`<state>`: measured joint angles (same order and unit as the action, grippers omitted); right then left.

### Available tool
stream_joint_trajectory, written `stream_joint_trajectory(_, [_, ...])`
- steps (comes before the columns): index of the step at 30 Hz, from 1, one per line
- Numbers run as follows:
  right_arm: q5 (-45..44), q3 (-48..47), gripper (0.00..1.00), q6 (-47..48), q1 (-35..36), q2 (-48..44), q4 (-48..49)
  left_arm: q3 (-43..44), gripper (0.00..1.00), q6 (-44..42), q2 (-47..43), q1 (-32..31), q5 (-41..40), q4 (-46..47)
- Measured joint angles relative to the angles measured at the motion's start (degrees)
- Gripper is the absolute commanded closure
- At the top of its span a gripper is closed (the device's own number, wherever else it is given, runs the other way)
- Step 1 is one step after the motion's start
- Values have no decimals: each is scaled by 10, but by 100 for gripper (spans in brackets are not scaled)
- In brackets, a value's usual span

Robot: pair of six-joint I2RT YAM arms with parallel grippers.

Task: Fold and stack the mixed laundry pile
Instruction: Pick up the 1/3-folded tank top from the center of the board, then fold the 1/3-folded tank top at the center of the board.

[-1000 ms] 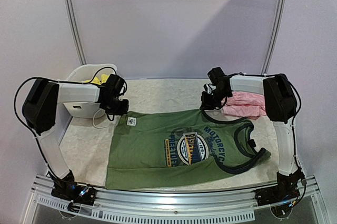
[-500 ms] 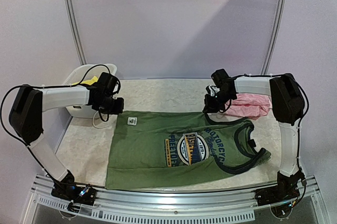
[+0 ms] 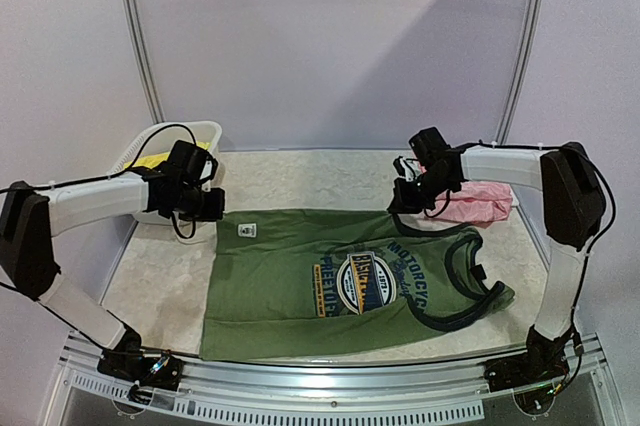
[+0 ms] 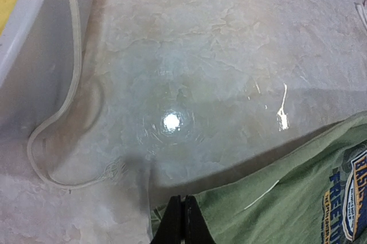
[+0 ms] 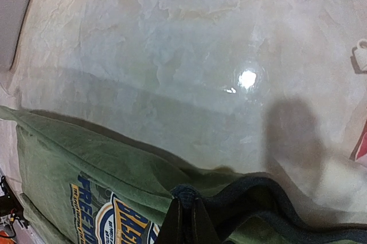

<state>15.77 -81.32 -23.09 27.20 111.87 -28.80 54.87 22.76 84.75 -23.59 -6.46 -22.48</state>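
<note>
The olive-green tank top (image 3: pixel 290 276) lies on the table with its near side folded over and its far edge held up by my grippers, its round blue-orange graphic (image 3: pixel 365 281) facing up. My left gripper (image 3: pixel 208 208) is shut on its far left hem corner; in the left wrist view the black jaws (image 4: pixel 183 208) meet on the green cloth (image 4: pixel 275 198). My right gripper (image 3: pixel 402 203) is shut on the dark blue shoulder trim, which bunches between the jaws (image 5: pixel 187 201) in the right wrist view, with the green cloth (image 5: pixel 86 152) stretching away to the left. A pink garment (image 3: pixel 478 201) lies at the far right. Yellow cloth (image 3: pixel 150 160) lies in the basket.
The white plastic basket (image 3: pixel 200 129) stands at the far left corner, its wall (image 4: pixel 23 20) close to my left gripper. A white cord (image 4: pixel 74 83) loops on the marbled tabletop (image 3: pixel 310 181) beside it. The metal rail (image 3: pixel 330 386) runs along the near edge.
My left arm has swung outward to the left and the right gripper has shifted slightly right. The tank top's far edge is drawn wider and straighter between them.
</note>
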Motion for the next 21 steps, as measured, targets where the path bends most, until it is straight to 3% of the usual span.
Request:
stream_joint_trajectory(9, [-29,68,100,0,26,-70,21,-49,100,12,-83,-14,-7,-12])
stream_joint_trajectory(21, [-81,123,99,-2,73,-89,46,-116,100,28,-94,-43,-23,-8])
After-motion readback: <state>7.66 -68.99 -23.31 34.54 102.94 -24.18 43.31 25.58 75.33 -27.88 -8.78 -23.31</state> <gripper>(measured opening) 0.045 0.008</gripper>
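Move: Both grippers already hold the raised far edge of the tank top. Its round print lies about 13 cm back and 31 cm right of the left gripper, some 8 cm below. From the right gripper the print is about 15 cm back, 5 cm left and 5 cm lower. The laundry basket stands about 10 cm ahead and 11 cm left of the left gripper; the pink stack is about 11 cm ahead and 15 cm right of the right gripper. Keep both grippers shut on the tank top's far edge and draw it back together, about 6 cm, over the shirt towards the print. Lift each hand a centimetre or two on the way, then sink: the left ends some 2 cm lower than it began, the right about level. Let the right wrist tilt slightly. ##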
